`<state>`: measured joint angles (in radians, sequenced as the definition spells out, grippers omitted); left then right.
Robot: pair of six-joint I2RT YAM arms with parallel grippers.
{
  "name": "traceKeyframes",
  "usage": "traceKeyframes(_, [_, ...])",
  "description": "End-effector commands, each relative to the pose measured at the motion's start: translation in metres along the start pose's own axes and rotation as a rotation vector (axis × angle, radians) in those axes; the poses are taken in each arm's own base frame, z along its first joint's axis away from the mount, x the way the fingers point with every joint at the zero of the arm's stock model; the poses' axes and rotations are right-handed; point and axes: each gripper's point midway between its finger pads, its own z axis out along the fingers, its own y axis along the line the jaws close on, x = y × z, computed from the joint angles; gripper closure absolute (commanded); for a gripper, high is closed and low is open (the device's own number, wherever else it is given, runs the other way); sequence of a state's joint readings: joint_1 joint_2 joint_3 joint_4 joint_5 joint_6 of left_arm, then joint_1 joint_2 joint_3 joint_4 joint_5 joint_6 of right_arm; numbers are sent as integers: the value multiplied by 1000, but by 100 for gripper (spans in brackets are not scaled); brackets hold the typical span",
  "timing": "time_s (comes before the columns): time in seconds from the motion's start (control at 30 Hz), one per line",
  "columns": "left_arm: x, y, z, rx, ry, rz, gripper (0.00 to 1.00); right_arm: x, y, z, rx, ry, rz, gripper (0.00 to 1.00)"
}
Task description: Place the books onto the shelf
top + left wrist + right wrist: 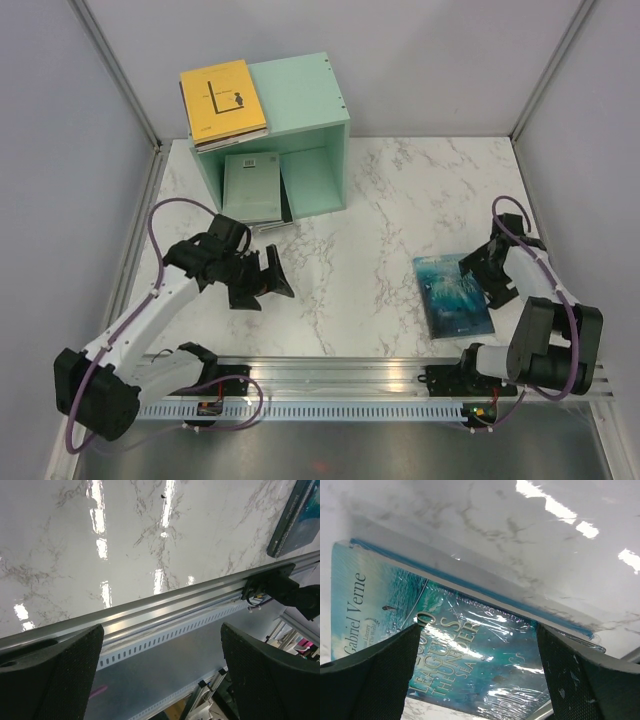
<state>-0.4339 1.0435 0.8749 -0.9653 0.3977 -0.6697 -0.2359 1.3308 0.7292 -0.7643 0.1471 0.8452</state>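
Note:
The mint-green shelf stands at the back left, its open side toward me. A yellow-orange book tops a small stack on the shelf's roof. A pale mint book lies on other books in the opening, sticking out at the front. A teal-blue book lies flat on the marble at the right; its corner also shows in the left wrist view. My right gripper hovers open over that book's right edge. My left gripper hangs open and empty in front of the shelf.
The marble table is fenced by grey walls at the back and both sides. A metal rail with the arm bases runs along the near edge.

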Motion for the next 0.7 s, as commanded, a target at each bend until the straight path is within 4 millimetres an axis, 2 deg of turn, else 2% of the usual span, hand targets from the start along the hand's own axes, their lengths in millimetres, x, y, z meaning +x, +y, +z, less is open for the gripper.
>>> traceKeyframes(0.0, [-32,-18,13,23,-62,-23,0,90,65,4,-273,344,52,2])
traceKeyframes(0.1, [-41,-24,21,25,-63,-27,0,108,80,-16,-345,382,40,3])
traceKeyframes(0.13, [-43,-27,23,29,-63,-25,0,120,85,-25,-368,415,17,2])
traceKeyframes(0.27, [-44,-32,48,11,-22,-17,0,147,110,-57,-513,502,7,3])
traceKeyframes(0.3, [-41,-38,54,16,-12,6,0,155,128,-71,-593,523,19,4])
traceKeyframes(0.33, [-41,-42,59,14,-7,10,0,160,135,-80,-647,544,7,4])
traceKeyframes(0.37, [-40,-42,68,2,11,10,0,166,144,-93,-703,577,-25,5])
traceKeyframes(0.4, [-37,-49,75,9,21,29,0,167,144,-97,-716,570,-86,7])
traceKeyframes(0.43, [-39,-54,77,10,15,32,0,159,154,-109,-750,537,-139,7])
traceKeyframes(0.47, [-36,-55,85,-1,33,37,0,153,144,-104,-681,500,-160,7])
traceKeyframes(0.5, [-40,-60,87,2,22,42,0,139,150,-114,-709,418,-249,6])
traceKeyframes(0.53, [-43,-63,88,1,12,39,0,132,148,-116,-694,377,-275,6])
traceKeyframes(0.57, [-46,-63,90,-4,4,40,0,122,141,-112,-651,349,-273,6])
traceKeyframes(0.67, [-64,-64,91,-32,-52,67,0,93,135,-104,-603,256,-321,6])
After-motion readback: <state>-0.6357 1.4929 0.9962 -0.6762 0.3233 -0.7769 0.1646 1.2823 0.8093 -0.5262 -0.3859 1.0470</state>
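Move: The teal book lies flat under the right fingertips, which rest on its cover near the right edge; its middle is some 7 cm left of that hand, about 1 cm back and 2 cm below. The shelf's open front is about 52 cm left of the right hand and 20 cm farther out. From the left hand the book is about 46 cm right, 3 cm ahead and 13 cm lower, while the grey book on the shelf is some 29 cm ahead and 7 cm left. Already on the teal book's cover, the open right fingertips drag and sweep it left, the hand going some 20 cm left and slightly forward as the fingers swing out leftward about 35 degrees; the hand then rises clear and eases forward. Meanwhile the open left hand goes about 8 cm right, 5 cm forward and 5 cm down towards the book, without visibly touching it. ##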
